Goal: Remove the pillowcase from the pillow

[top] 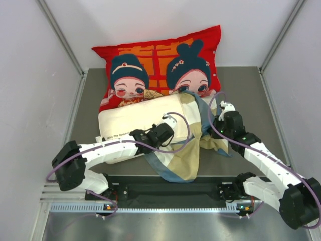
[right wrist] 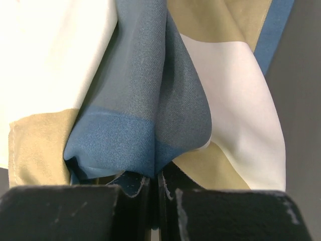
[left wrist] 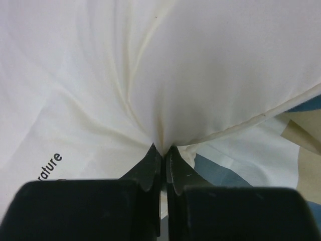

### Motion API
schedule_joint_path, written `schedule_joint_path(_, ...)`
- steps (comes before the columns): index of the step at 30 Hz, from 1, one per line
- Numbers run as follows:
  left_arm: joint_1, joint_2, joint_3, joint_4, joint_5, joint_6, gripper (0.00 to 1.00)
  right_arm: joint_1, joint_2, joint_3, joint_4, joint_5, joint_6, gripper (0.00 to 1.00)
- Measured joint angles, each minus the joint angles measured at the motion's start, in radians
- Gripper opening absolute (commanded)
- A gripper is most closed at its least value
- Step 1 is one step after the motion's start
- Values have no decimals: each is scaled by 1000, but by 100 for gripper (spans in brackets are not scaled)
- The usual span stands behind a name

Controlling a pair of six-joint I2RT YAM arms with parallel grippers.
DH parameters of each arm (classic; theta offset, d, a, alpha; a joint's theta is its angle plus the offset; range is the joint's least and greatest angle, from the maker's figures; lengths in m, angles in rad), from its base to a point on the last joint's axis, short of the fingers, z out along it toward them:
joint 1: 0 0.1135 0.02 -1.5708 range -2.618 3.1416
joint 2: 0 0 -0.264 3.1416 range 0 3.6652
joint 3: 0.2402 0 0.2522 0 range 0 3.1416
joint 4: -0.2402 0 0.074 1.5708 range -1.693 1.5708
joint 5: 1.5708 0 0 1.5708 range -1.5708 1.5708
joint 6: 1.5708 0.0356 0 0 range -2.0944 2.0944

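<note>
The cream-white pillow (top: 135, 118) lies across the middle of the table, its left part bare with dark text along its near edge. The checked pillowcase (top: 183, 150) in blue, tan and cream bunches over its right end and spills toward the near edge. My left gripper (top: 169, 122) is shut on a pinch of the pillow (left wrist: 200, 75), whose fabric puckers into the jaws of the left gripper (left wrist: 163, 150). My right gripper (top: 220, 116) is shut on a blue fold of the pillowcase (right wrist: 145, 115), held at the tips of the right gripper (right wrist: 156, 175).
A large red cushion (top: 160, 60) with two cartoon figures leans at the back, touching the pillow. White walls close in the grey table (top: 251, 85) on three sides. A black rail (top: 170, 191) with the arm bases runs along the near edge.
</note>
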Motion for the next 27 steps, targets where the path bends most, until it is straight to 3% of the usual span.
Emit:
schedule_joint_path(2, 2, 0, 0, -7, 10, 2, 0, -1, 0, 0, -1, -11, -6, 2)
schedule_joint_path(4, 3, 0, 0, -11, 14, 5, 0, -1, 1, 0, 0, -28, -11, 14)
schedule_joint_path(5, 3, 0, 0, -13, 16, 7, 0, -1, 1, 0, 0, -35, -14, 26)
schedule_joint_path(6, 4, 0, 2, -16, 18, 9, 0, -2, 1, 0, 1, -41, -16, 56)
schedule_joint_path(7, 4, 1, 6, -21, 18, 13, 0, -3, 1, 0, 1, -48, -16, 68)
schedule_joint_path(9, 6, 3, 19, -35, 22, 22, 0, -4, 0, 0, -1, -58, -32, 81)
schedule_joint_path(13, 11, 29, 80, -84, 24, 39, 0, -5, -50, 5, -54, -60, -57, 86)
schedule_joint_path(20, 17, 130, 187, -153, 42, 52, 0, -5, -293, 105, -211, -31, -92, 99)
schedule_joint_path(27, 17, 139, 201, -171, 47, 48, 0, -2, -413, 92, -254, -151, -88, 99)
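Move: The pillowcase lies bunched with one blue fold already between the shut right fingers; its middle is about 8 cm to that hand's left, 1 cm back and 4 cm below. The white pillow's middle is some 27 cm left and 1 cm ahead, the red pillow's roughly 25 cm ahead and 23 cm left. From the left hand, which already pinches the white pillow's cloth, that pillow's middle is about 11 cm left and 4 cm ahead, the pillowcase's 8 cm right and 1 cm ahead. The right hand lets go of the blue fold, its fingers spreading wide while it hardly shifts, then lifts quickly off the pillowcase, about 10 cm up and some 6 cm back towards its base, the fingers tipping up by roughly 15 degrees and turning a little counter-clockwise. The left hand keeps its shut pinch on the white pillow's cloth, easing only a centimetre or so to the right with a slight tilt. ##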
